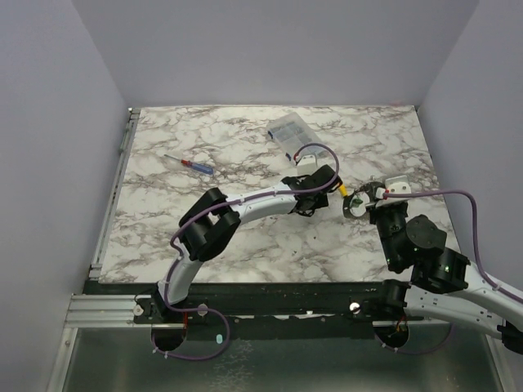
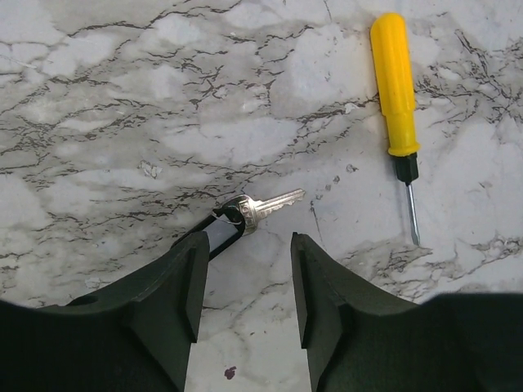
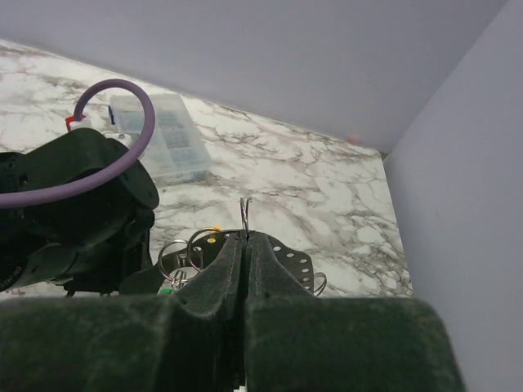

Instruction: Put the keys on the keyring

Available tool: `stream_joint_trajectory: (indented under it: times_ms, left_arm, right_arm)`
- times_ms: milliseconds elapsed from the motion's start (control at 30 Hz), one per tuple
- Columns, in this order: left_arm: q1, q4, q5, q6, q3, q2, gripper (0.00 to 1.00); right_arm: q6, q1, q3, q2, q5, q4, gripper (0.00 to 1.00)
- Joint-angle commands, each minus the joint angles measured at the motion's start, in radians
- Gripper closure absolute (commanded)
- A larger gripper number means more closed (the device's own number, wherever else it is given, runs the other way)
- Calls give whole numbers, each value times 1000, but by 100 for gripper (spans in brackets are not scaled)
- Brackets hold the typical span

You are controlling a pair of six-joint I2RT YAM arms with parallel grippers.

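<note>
One silvery key (image 2: 267, 207) lies flat on the marble, its head on a black tag (image 2: 219, 234). My left gripper (image 2: 245, 249) hangs open just short of it, with bare table between the fingers; the tag sits by the left fingertip (image 2: 194, 255). In the top view the left gripper (image 1: 319, 200) points down at the table's middle right and hides the key. My right gripper (image 3: 245, 238) is shut on a thin wire keyring (image 3: 244, 212), held edge-on and upright. In the top view the right gripper (image 1: 368, 202) sits just right of the left one.
A yellow-handled screwdriver (image 2: 395, 90) lies right of the key. A black perforated disc (image 3: 288, 260) carrying several spare rings stands behind the right fingers. A clear plastic box (image 1: 291, 131) sits at the back, and a blue and red screwdriver (image 1: 189, 163) at the left.
</note>
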Motion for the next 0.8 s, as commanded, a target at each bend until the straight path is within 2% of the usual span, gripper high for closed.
stream_joint_trajectory:
  times_ms: [0, 533, 767]
  left_arm:
    - [-4, -65, -67, -18, 48, 50, 53]
    - [-5, -66, -78, 20, 118, 136, 61]
    - [-6, -66, -82, 34, 121, 146, 78]
  right_arm:
    - [21, -3, 10, -7, -24, -3, 99]
    - [49, -3, -4, -6, -77, -10, 99]
    - [54, -2, -4, 2, -90, -10, 99]
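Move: Just below the left hand lies the key on its black tag, about 4 cm down, 1 cm ahead and sideways level with it. The yellow screwdriver lies roughly 11 cm to this hand's right and 5 cm farther out, and the clear box some 22 cm ahead and 4 cm left. From the raised right hand the key is about 12 cm ahead, 16 cm left and 30 cm below. Sinking some 3.5 cm almost straight down, with barely 1 cm of forward drift, the left hand brings its open fingers down astride the ring where the key joins the black tag. It slows near the table and narrows the fingers to about half their starting gap around that ring; whether the pads touch it yet can't be seen. The right hand keeps its shut grip on the ring plate, holding it up in the air. ##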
